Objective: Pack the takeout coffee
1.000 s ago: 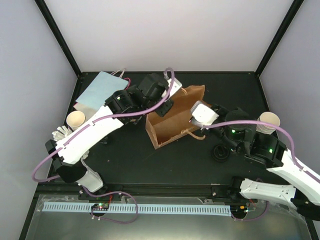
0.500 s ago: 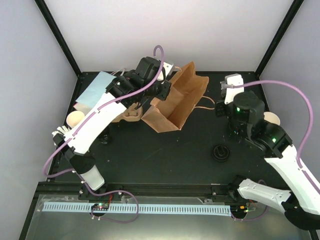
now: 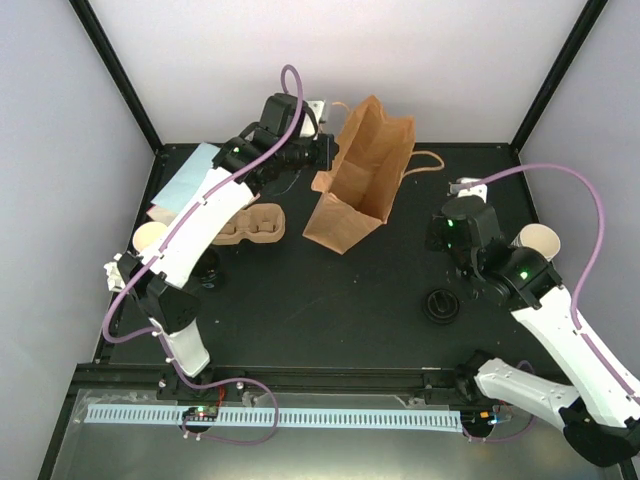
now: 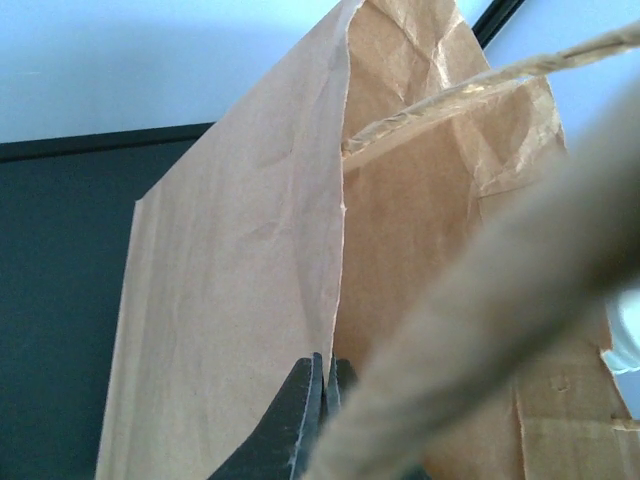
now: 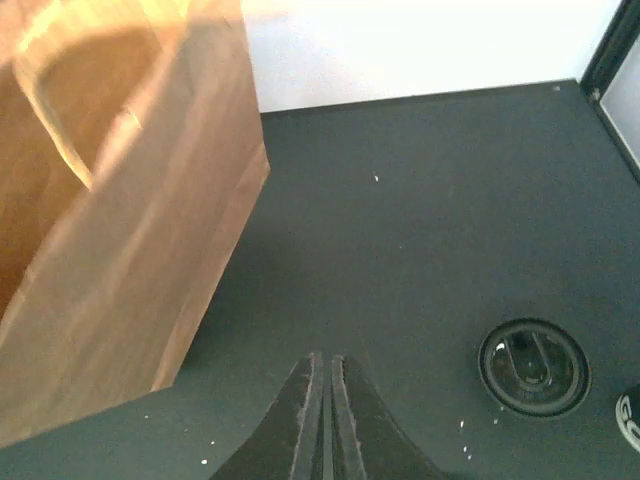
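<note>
The brown paper bag stands upright and open at the back middle of the table. My left gripper is shut on its left rim; in the left wrist view the black fingertips pinch the paper edge of the bag, and a blurred twine handle crosses in front. My right gripper is shut and empty, right of the bag, its tips over bare table. Two open takeout coffee cups show cream insides: one far left, one far right. A black lid lies flat.
A brown cardboard cup carrier lies left of the bag. The flat pale-blue bag sits at the back left corner. A small dark round thing is near the left arm. Black frame posts rise at both back corners.
The bag turned and shifted back, pulled by my left gripper moving back. My right gripper came away from the bag and moved right.
</note>
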`<action>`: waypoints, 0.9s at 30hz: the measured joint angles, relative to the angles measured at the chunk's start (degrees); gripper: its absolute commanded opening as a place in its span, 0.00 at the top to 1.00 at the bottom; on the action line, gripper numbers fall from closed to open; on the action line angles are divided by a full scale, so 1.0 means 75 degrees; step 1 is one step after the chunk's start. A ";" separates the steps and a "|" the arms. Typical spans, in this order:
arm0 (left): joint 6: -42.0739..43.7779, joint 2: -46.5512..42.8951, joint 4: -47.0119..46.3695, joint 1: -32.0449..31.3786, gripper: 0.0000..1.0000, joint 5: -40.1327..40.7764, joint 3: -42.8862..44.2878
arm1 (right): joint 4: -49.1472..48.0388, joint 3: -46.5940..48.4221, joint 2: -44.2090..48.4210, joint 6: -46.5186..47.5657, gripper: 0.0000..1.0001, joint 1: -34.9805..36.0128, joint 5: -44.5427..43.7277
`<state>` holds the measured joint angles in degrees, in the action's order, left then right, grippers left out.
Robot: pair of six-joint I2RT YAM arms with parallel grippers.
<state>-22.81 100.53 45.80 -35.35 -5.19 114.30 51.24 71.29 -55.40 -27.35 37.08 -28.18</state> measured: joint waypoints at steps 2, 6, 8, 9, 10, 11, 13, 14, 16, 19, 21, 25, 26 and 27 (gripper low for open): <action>-0.0271 0.0015 -0.0256 0.0111 0.98 -0.0239 -0.0006 | 0.0015 -0.0216 0.0236 -0.0245 0.95 -0.0003 -0.0017; -0.0874 0.0026 -0.0962 0.0227 0.98 -0.0597 -0.0265 | 0.0023 -0.0659 0.0816 -0.0493 0.95 -0.0015 -0.0017; -0.1070 0.0102 -0.1163 0.0271 0.96 -0.0714 -0.0402 | 0.0035 -0.0740 0.0941 -0.0527 0.95 -0.0015 -0.0017; -0.1169 0.0169 -0.1259 0.0283 0.92 -0.0761 -0.0478 | 0.0035 -0.0746 0.0962 -0.0545 0.95 -0.0015 -0.0020; -0.1256 0.0256 -0.1326 0.0306 0.85 -0.0807 -0.0557 | 0.0035 -0.0749 0.0968 -0.0548 0.95 -0.0017 -0.0020; -0.1297 0.0323 -0.1367 0.0321 0.75 -0.0860 -0.0612 | 0.0035 -0.0758 0.0968 -0.0554 0.95 -0.0020 -0.0023; -0.1437 0.0478 -0.1370 0.0382 0.58 -0.1003 -0.0752 | 0.0035 -0.0813 0.0944 -0.0574 0.94 -0.0020 -0.0020; -0.1460 0.0516 -0.1343 0.0414 0.50 -0.1035 -0.0810 | 0.0047 -0.0854 0.0935 -0.0586 0.92 -0.0020 -0.0012; -0.1428 0.0525 -0.1236 0.0458 0.36 -0.1032 -0.0866 | 0.0052 -0.0941 0.0927 -0.0621 0.84 -0.0020 0.0020; -0.1279 0.0376 -0.1099 0.0487 0.20 -0.0868 -0.0877 | 0.0035 -0.1113 0.0921 -0.0662 0.68 -0.0020 0.0157; -0.1119 0.0111 -0.0970 0.0490 0.13 -0.0711 -0.0953 | 0.0023 -0.1241 0.0912 -0.0740 0.47 -0.0020 0.0300; -0.0644 -0.0810 -0.0889 0.0493 0.05 -0.0726 -0.1343 | -0.0085 -0.1513 0.0909 -0.0828 0.09 -0.0020 0.0542; -0.0525 -0.1142 -0.0930 0.0493 0.03 -0.0772 -0.1553 | -0.0114 -0.1582 0.0909 -0.0854 0.01 -0.0020 0.0600; -0.0382 -0.1533 -0.0941 0.0493 0.02 -0.0825 -0.1795 | -0.0140 -0.1658 0.0909 -0.0886 0.00 -0.0020 0.0662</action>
<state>-25.67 89.03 38.74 -31.66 -11.38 100.84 50.19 58.85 -48.58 -34.00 36.93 -23.22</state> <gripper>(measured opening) 0.947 0.858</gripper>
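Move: The paper bag, its left rim still pinched in the left fingers, has its middle about 7 cm right of that hand, level with it fore and aft, and some 14 cm below; its spot on the table is about 5 cm right, 2 cm back and 33 cm down. The cup carrier lies 18 cm left, 2 cm back. From the right hand the bag's middle is about 14 cm ahead, 15 cm left. The left hand eases about 3 cm forward and then lowers the bag some 5 cm towards the table, rolling about 10 degrees, and opens wide at the bottom to let go of the rim before backing off up, back and to the left. Meanwhile the right hand, touching nothing, draws back about 2 cm, then sinks some 5 cm beside the bag as its shut fingers open. ##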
